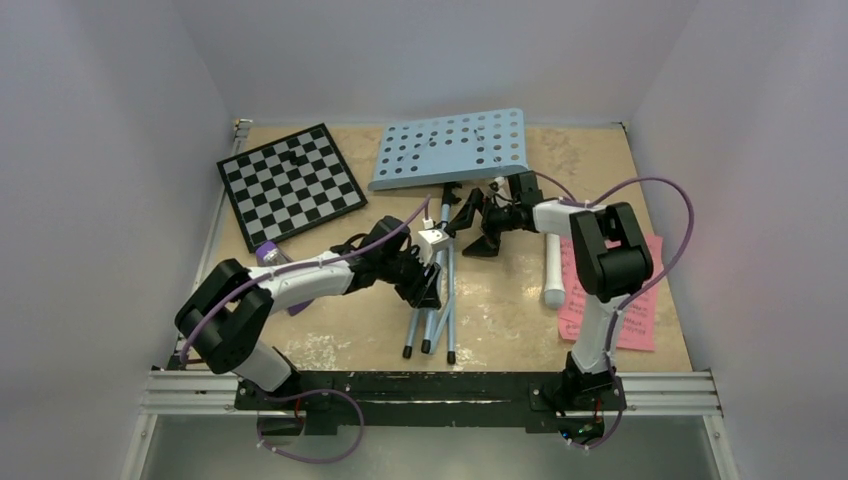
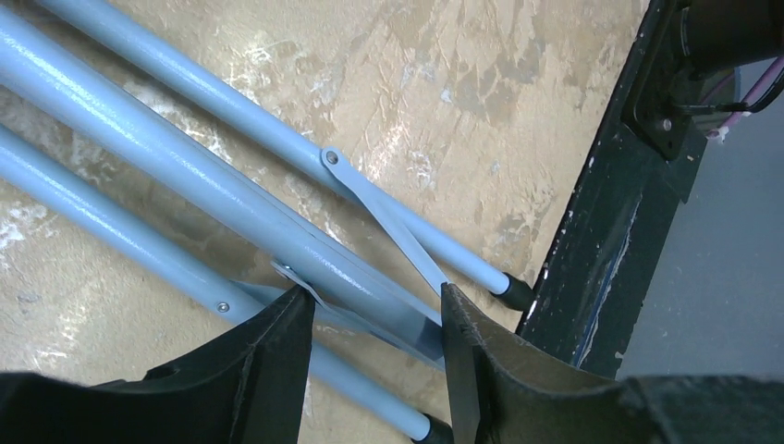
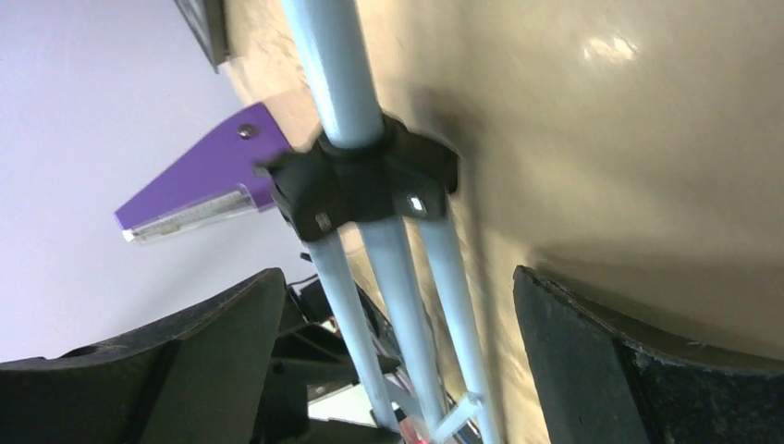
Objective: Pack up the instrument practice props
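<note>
The light-blue music stand lies flat, its perforated desk (image 1: 452, 148) at the back and its folded tripod legs (image 1: 432, 315) pointing at the near edge. My left gripper (image 1: 428, 283) is shut across the folded legs; in the left wrist view the jaws (image 2: 374, 294) press on the middle tube (image 2: 213, 185). My right gripper (image 1: 468, 225) stands open astride the legs (image 3: 398, 277), just below the black collar (image 3: 365, 180), touching nothing. A purple metronome wedge (image 1: 272, 256) (image 3: 199, 185) lies left of the stand. The white recorder tube (image 1: 553, 270) and pink pages (image 1: 640, 300) lie at the right.
A black-and-white chessboard (image 1: 290, 182) sits at the back left. The black base rail (image 2: 592, 259) runs along the near edge, just past the rubber feet of the legs (image 2: 513, 291). White walls close in the table on three sides.
</note>
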`<action>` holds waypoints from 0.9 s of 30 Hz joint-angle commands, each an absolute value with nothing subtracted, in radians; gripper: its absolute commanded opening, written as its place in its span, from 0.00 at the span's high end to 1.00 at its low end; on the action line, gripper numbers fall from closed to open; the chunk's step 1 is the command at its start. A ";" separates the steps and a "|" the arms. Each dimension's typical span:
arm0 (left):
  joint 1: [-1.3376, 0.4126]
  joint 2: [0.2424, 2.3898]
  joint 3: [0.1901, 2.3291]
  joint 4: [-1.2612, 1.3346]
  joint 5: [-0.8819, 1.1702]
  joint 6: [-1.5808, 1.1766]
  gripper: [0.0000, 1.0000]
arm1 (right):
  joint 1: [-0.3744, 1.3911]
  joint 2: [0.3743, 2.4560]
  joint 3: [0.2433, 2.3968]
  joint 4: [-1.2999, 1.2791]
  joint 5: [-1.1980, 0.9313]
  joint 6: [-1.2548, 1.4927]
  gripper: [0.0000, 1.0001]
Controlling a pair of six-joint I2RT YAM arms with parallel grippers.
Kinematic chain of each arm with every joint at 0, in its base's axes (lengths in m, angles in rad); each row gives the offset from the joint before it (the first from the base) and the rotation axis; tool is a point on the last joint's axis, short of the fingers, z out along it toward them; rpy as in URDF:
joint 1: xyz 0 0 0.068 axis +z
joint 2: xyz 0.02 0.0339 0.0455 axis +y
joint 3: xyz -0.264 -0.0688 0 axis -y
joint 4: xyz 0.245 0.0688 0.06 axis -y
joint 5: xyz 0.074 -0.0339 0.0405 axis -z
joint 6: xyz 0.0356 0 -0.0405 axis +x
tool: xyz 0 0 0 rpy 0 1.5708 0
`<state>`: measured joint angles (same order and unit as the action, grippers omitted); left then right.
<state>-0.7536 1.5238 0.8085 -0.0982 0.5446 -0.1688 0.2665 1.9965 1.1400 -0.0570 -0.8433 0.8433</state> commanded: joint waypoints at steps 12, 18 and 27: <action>-0.751 1.457 1.095 -0.134 0.549 0.053 0.28 | 0.230 1.645 1.089 -0.410 -0.641 0.554 0.01; -0.711 1.338 1.070 -0.265 0.573 0.033 0.24 | 0.247 1.581 1.094 -0.482 -0.631 0.473 0.01; -0.693 1.237 0.732 -0.002 0.571 -0.281 0.01 | 0.404 1.635 1.019 -0.456 -0.654 0.448 0.01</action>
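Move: The music stand's folded legs lie between the left fingers; the feet are some 10 cm back and the blue panel about 29 cm ahead, 4 cm right. The open right hand is beside the collar, about 3 cm to its left; from the right hand, the legs' middle lies roughly 10 cm back, 4 cm left and 3 cm below, and the blue panel 15 cm ahead, 2 cm left. Left hand releases the legs, rises 15 cm, then dips; the open right goes back 7 cm and up. ##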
